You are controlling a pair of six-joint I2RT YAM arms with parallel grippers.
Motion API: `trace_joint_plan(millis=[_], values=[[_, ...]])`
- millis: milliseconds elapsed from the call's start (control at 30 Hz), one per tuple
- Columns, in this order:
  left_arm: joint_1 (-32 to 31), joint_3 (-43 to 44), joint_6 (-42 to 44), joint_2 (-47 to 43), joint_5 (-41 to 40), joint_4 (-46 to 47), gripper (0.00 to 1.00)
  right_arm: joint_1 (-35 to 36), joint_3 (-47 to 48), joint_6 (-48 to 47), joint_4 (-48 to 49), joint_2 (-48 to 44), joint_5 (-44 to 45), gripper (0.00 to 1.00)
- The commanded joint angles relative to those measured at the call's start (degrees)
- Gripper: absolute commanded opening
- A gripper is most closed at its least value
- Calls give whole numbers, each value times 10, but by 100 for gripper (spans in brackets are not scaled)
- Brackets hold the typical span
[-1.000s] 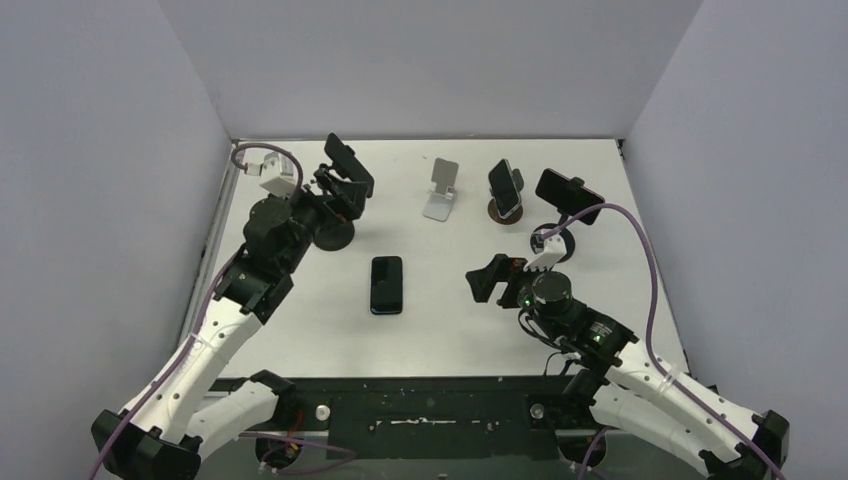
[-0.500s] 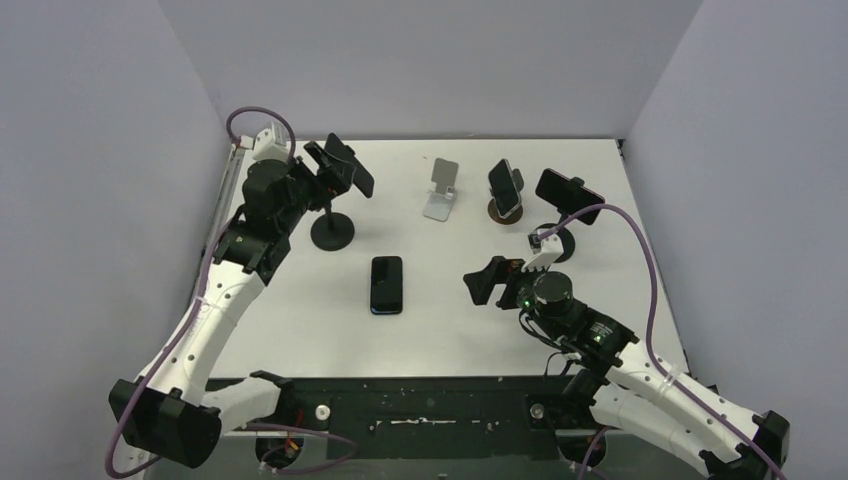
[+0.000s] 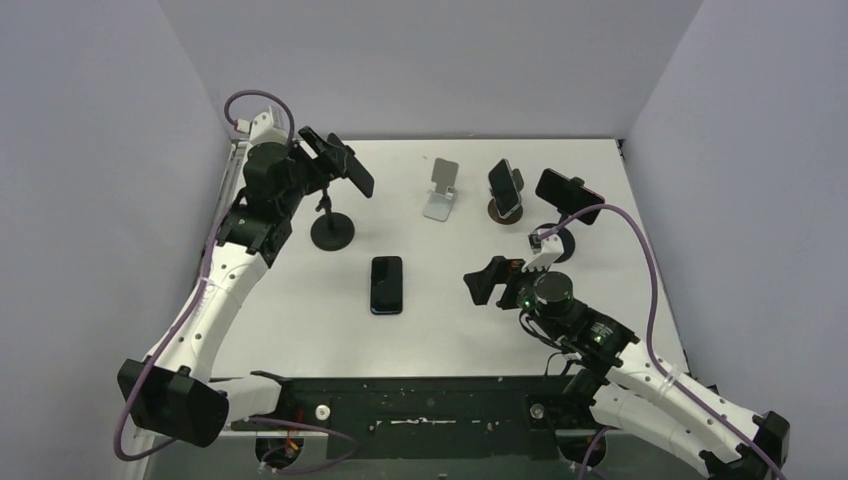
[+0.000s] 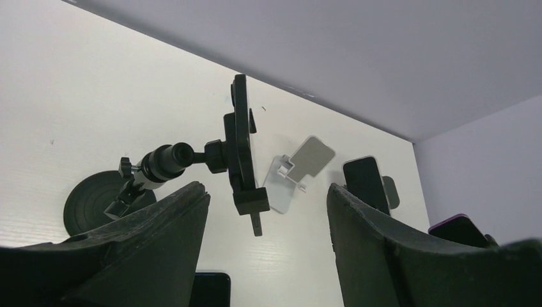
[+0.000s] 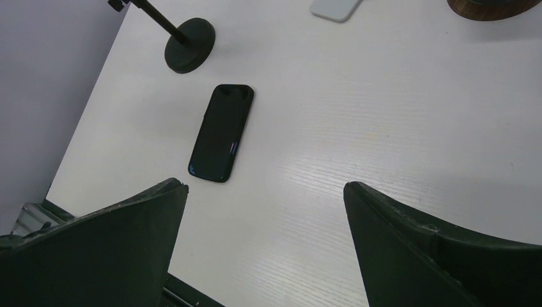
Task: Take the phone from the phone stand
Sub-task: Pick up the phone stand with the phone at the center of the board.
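Observation:
A black stand has a round base [image 3: 332,231] and a clamp head [image 3: 350,168] at the rear left. In the left wrist view the clamp head [image 4: 241,144] is edge-on, and I cannot tell whether it holds a phone. My left gripper [image 3: 322,155] is raised just left of the head, open, and the head's lower end shows between the fingertips [image 4: 192,198] without touching them. A black phone [image 3: 386,284] lies flat mid-table. Two more phones sit in stands, one on a round base [image 3: 506,188] and one purple-edged [image 3: 568,195]. My right gripper [image 3: 479,281] hovers open and empty.
A white stand [image 3: 441,188] at the rear centre carries nothing. The right wrist view shows the flat phone [image 5: 222,132] and the black stand base [image 5: 189,43] ahead of the right gripper [image 5: 265,187]. Walls close in on the left, rear and right.
My left arm has moved back and slightly left at about the same height, beside the clamp head, and its jaws have narrowed. The right arm has not moved.

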Motion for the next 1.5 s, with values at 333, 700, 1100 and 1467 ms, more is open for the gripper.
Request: trace_joint_plan(millis=[333,700,1100,1467], values=[[22,3,8,46,0,104,59,4,21,-1,2,-34,26,100],[25,-10,0,79,49,149,44,4,31,-3,-6,-34,25,100],[29,-14,5,99,39,159,34,4,26,0,-16,-47,30,100],[29,-20,5,91,32,159,17,4,28,1,-32,-60,40,100]])
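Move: The phone still clipped to the tall black stand is about 8 cm ahead of the left hand, some 2 cm to its right and 4 cm lower, edge-on between the open fingers. Its round base is about 8 cm ahead and 5 cm left, 30 cm below; the loose phone is 7 cm back and 8 cm right, the empty silver stand 20 cm ahead and 22 cm right, both nearly 30 cm down. From the right hand the clipped phone is roughly 26 cm ahead, 27 cm left and 10 cm higher. The left hand reaches forward about 5 cm towards the phone on the tall stand and, mostly from halfway on, sinks some 4 cm, its wrist hardly turning, so that the fingers come astride the phone's near end. They narrow all the while from about two-thirds open to a fifth, ending close against the phone's two faces, though firm contact can't be made out, while the empty right hand eases up and to its right by a couple of centimetres, still wide open. ##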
